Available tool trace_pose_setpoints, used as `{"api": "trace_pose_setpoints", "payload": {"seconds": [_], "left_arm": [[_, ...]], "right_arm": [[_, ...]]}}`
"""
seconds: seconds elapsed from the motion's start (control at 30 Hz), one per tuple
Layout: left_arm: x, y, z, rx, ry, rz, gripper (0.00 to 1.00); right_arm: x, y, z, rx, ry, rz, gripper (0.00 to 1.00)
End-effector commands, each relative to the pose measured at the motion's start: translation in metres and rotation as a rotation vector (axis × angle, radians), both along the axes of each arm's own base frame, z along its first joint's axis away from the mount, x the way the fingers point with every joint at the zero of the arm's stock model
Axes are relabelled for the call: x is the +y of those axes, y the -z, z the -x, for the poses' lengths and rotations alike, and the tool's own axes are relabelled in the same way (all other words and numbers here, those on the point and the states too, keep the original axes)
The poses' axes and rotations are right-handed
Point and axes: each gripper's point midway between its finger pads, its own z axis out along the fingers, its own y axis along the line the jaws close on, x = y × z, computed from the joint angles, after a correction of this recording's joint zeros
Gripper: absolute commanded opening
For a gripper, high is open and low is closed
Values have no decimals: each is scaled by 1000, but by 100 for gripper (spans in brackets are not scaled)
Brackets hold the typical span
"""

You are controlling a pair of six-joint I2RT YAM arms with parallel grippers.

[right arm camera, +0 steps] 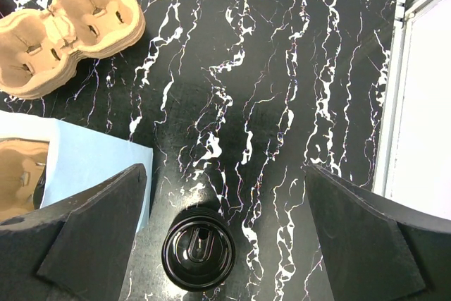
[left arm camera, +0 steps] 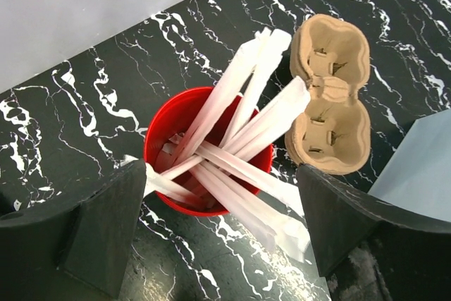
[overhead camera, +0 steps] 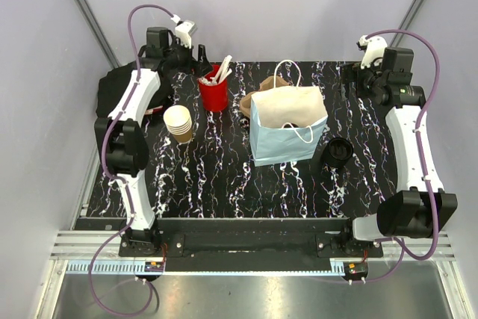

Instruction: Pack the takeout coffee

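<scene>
A stack of tan paper cups [overhead camera: 178, 122] with white insides stands upright at the left of the table and shows only in the top view. My left gripper [overhead camera: 200, 57] hangs open behind it, over the red cup [left arm camera: 208, 153] of white wrapped utensils [left arm camera: 239, 139]. Its fingers [left arm camera: 106, 230] stand either side of that cup's near rim, and nothing is gripped. My right gripper [overhead camera: 349, 78] is open at the far right, above a black lid [right arm camera: 199, 248], and holds nothing.
A light blue paper bag [overhead camera: 287, 132] with white handles stands mid-table, a brown carrier inside it. A second moulded-pulp carrier [left arm camera: 331, 103] lies behind the bag, near the red cup. The black lid [overhead camera: 340, 151] sits right of the bag. Grey walls close in the sides.
</scene>
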Motion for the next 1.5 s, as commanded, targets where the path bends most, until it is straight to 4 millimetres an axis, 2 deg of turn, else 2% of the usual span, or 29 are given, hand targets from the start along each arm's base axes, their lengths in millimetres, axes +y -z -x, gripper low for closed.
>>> {"api": "trace_pose_setpoints", "payload": {"seconds": [0.0,0.43,0.7,0.8,0.97,1.07,1.27,1.47], "left_arm": [[1,-25,-17,-110,-1,-16,91],[-3,-9,-18,-76,15,-11,89],[0,-1,-31,-75,-23,-24,85],[-1,2,-33,-74,-26,-27,79],[-3,4,-32,-70,-20,-29,56],[-1,4,-32,-72,-22,-32,49],[-2,3,-30,-70,-21,-29,43],[-5,-6,-28,-85,-15,-27,29]], "right_arm": [[4,-8,-6,-39,-19,-20,100],[6,-5,-7,-31,-26,-26,100],[8,-4,-6,-26,-34,-31,100],[7,-3,-6,-24,-31,-32,100],[8,-1,-7,-21,-32,-35,100],[9,-2,-7,-21,-36,-39,100],[9,-1,-7,-19,-38,-42,100],[10,-2,-6,-20,-41,-47,100]]}}
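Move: The free end of the leftmost wrapped straw is about 4 cm ahead of my left hand, 2 cm to its left and 5 cm below. The red cup holding the straws stands 2 cm ahead and 3 cm right, some 13 cm down; the cardboard carrier is 16 cm right and 3 cm ahead, the paper cups 8 cm left and 10 cm back. From my right hand that straw end lies roughly 46 cm left, 16 ahead and 10 lower. I sink my left hand about 4 cm, easing some 2 cm forward, to the straw ends sticking out over the red cup's far-left rim, pausing briefly partway with the wrist held nearly as it is. As I reach that height I draw my fingers together from nearly wide open to about a third, bringing the tips in around the leftmost wrapped end. ##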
